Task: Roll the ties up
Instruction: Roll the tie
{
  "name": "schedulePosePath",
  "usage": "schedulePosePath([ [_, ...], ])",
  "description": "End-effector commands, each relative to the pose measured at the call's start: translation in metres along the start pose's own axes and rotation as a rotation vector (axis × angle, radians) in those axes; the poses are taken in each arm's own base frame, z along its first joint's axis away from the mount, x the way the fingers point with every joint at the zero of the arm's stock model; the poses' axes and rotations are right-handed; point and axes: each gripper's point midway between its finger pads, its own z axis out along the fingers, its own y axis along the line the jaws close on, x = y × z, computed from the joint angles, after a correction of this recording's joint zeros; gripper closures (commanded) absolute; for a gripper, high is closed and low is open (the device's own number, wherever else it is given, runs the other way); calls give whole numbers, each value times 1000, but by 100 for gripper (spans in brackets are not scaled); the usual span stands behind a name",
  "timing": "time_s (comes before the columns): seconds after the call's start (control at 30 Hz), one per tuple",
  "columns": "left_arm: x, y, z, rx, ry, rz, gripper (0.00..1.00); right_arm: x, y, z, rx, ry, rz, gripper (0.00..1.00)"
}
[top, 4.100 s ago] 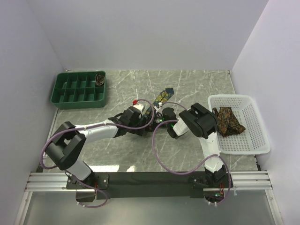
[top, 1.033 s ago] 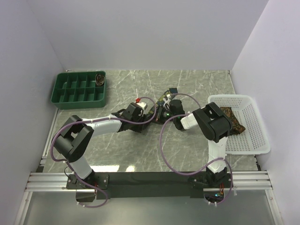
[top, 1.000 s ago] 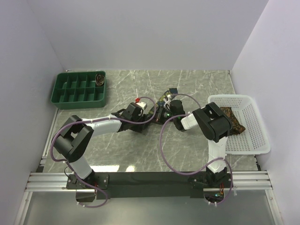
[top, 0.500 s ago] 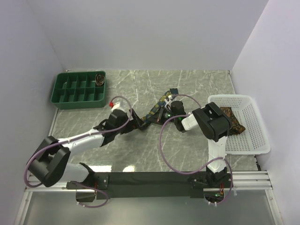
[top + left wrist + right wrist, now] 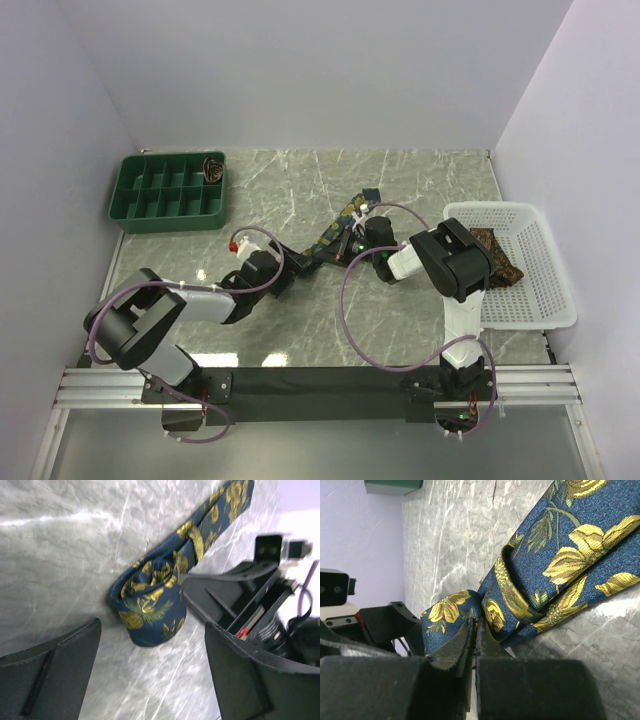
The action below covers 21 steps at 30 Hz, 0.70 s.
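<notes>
A navy tie with yellow flowers lies slantwise mid-table, its near-left end wound into a loose roll. My left gripper is open, one finger on each side, and the roll lies just at its mouth, untouched. My right gripper is shut. Its tips press into the crease of the roll, and whether cloth is pinched does not show. From above, the left gripper and right gripper flank the roll. Brown ties lie in the basket.
The white mesh basket stands at the right edge. A green compartment tray sits at the back left, with a rolled tie in its far right cell. Purple cables loop over both arms.
My left gripper has turned beside the roll and is open wide. The right gripper has closed at the roll.
</notes>
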Motion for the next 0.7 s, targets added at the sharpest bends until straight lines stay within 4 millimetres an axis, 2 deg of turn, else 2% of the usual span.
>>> schedulePosePath([
  [0.0, -12, 4, 6, -1, -101, -90, 10, 22, -43, -6, 135, 38, 47, 100],
  [0.1, -13, 6, 12, -13, -133, -96, 15, 22, -41, -6, 128, 36, 49, 100],
  [0.2, -10, 6, 19, -11, -129, -100, 25, 23, -43, -7, 129, 37, 55, 100],
  [0.37, 1, 7, 26, -6, -93, -100, 27, 22, -42, -7, 131, 34, 51, 100],
  [0.5, 0, 9, 25, -13, -104, -88, 28, 23, -42, -6, 128, 37, 58, 100],
  [0.6, 1, 7, 27, -13, -102, -65, 37, 23, -42, -6, 125, 37, 56, 100],
  [0.67, 3, 6, 30, -13, -92, -63, 50, 22, -41, -7, 124, 35, 53, 100],
])
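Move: The tie's rolled end sits about 3 cm ahead of the left hand, 2 cm to its right and 2 cm below, between and just beyond the open fingertips. From the right hand's pinch that roll is about 4 cm to the left and 2 cm back, roughly level with it. The tie's free tail end lies about 15 cm ahead of the left hand and 17 cm to its right. Around the tie's roll the left hand brings its wide-open fingers, easing forward about 2 cm and sinking about 1 cm, with a slight counter-clockwise turn of some 5 degrees. The fingers narrow to roughly half open and come against the roll's two sides. The right hand stays put, still pinching the tie at the neck of the roll. ##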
